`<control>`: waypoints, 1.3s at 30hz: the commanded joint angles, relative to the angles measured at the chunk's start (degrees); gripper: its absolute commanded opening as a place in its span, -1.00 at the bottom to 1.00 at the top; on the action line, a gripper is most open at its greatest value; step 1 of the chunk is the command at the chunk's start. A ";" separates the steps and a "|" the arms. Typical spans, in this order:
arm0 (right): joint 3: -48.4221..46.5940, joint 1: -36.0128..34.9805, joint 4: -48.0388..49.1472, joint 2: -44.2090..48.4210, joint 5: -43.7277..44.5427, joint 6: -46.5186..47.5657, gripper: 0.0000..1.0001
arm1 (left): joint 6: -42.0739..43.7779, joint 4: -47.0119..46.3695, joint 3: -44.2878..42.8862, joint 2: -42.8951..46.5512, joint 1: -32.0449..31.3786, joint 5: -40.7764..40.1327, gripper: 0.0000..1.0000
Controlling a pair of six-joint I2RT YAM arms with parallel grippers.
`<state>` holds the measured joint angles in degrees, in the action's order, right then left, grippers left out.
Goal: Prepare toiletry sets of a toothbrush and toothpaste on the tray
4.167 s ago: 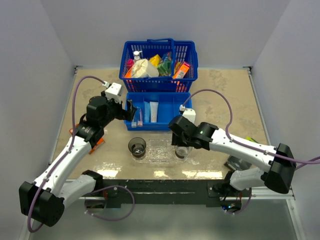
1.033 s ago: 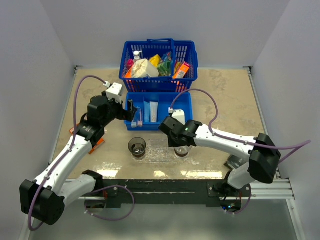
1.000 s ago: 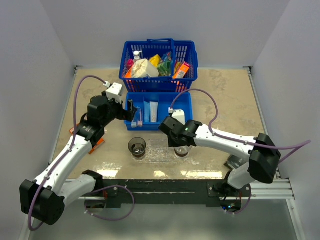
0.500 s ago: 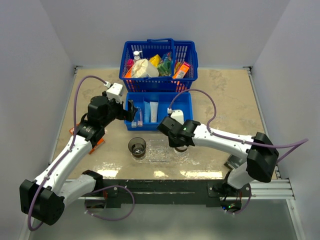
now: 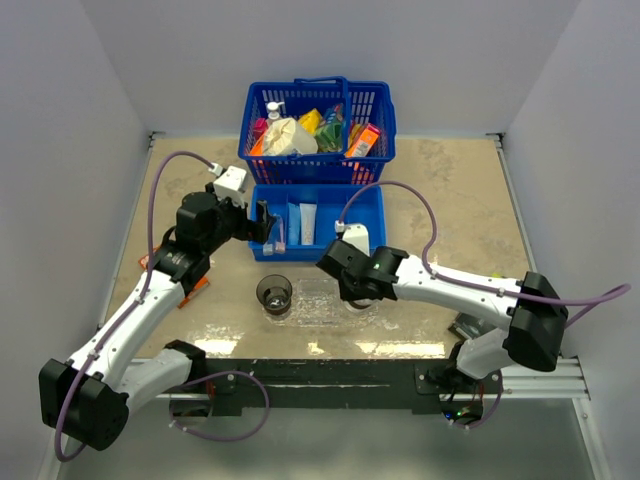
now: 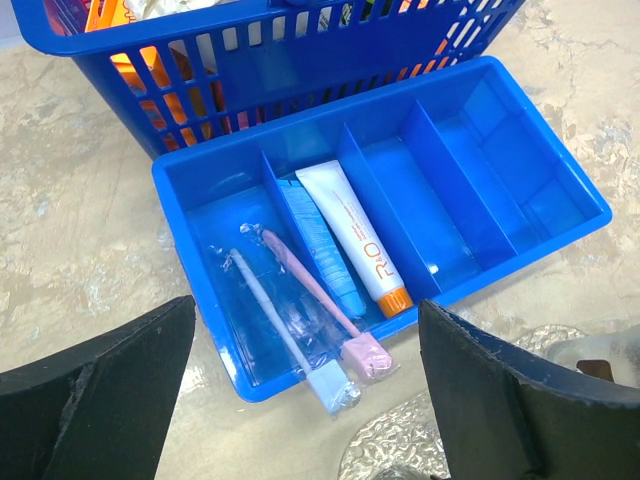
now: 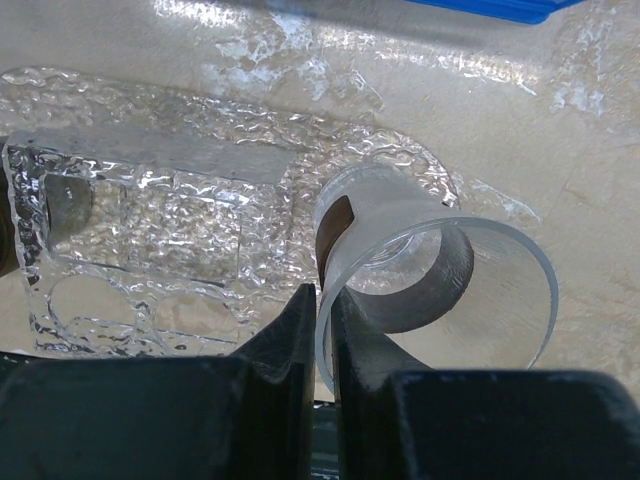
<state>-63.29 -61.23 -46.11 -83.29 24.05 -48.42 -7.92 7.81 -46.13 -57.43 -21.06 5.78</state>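
Observation:
The clear bumpy tray (image 5: 318, 302) lies in front of the blue divided bin (image 5: 352, 212). A smoky clear cup (image 5: 274, 292) stands on its left end. A second clear cup (image 7: 440, 290) sits tilted at the tray's (image 7: 150, 200) right end, and my right gripper (image 7: 325, 320) is shut on its rim, one finger inside and one outside. Two wrapped toothbrushes, one pink (image 6: 318, 298) and one pale blue (image 6: 275, 322), lie in the bin's left compartment. Beside them lie a white toothpaste tube (image 6: 350, 232) and a blue one (image 6: 322, 252). My left gripper (image 6: 306, 340) hangs open above them.
A blue handled basket (image 5: 318, 120) full of packets and a pump bottle stands behind the bin. The bin's right compartments (image 6: 470, 170) hold nothing. White walls close in the table on three sides.
My right gripper has closed on the right-hand cup's rim, tilting it. The left arm has stayed put, open over the bin.

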 commanded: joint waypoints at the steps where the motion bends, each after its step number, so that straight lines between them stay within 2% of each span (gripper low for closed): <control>1: 0.53 -1.08 -0.56 0.67 -0.41 -2.38 -0.95 | -0.25 -1.66 -0.28 0.65 -0.47 0.37 0.93; 6: 0.01 -1.78 -1.88 -0.21 0.38 -2.38 -1.00 | -0.25 -1.66 -0.19 0.56 -0.56 0.37 0.93; 18: -3.59 -4.51 -5.84 -4.08 2.84 -3.87 -0.95 | -0.16 -1.66 -0.19 0.48 -0.65 0.20 0.93; 22: -4.21 -4.69 -6.45 -3.64 3.37 -4.40 -0.73 | -0.16 -1.57 -0.19 0.48 -0.65 0.02 0.93; 28: -5.18 -4.69 -6.98 -1.01 3.46 -4.57 -0.27 | -0.07 -1.66 -0.19 0.56 -0.74 -0.07 0.93; 37: -6.76 -4.34 -6.80 5.05 3.54 -3.17 0.12 | 0.01 -1.57 -0.19 0.39 -0.74 -0.51 0.93; 39: -6.24 -2.41 -6.63 6.20 3.46 -1.50 0.14 | 0.01 -1.57 -0.19 0.39 -0.74 -0.59 0.93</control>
<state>-67.64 -65.41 -52.36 -80.90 26.02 -50.96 -7.90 7.81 -46.13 -57.43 -21.45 5.74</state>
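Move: The right fingertips still pinch the left wall of the clear cup near its rim, its middle about 3 cm to their right, level fore-and-aft and 4 cm lower. The tray's right end lies under the cup, 3 cm right and about 9 cm below. The clear rack is 7 cm left and the smoky cup 16 cm left, both level fore-and-aft. For the left hand, the tray end is some 20 cm right and 14 cm back, far below. Keeping its pinch on the clear cup's wall, the right hand eases the cup back about 2 cm over the tray's right end, sinking barely half a centimetre and rolling its left side down some 5 degrees. Then the fingers open to about half, let go of the rim, and the hand lifts nearly 3 cm, rolling back level with where it began. ##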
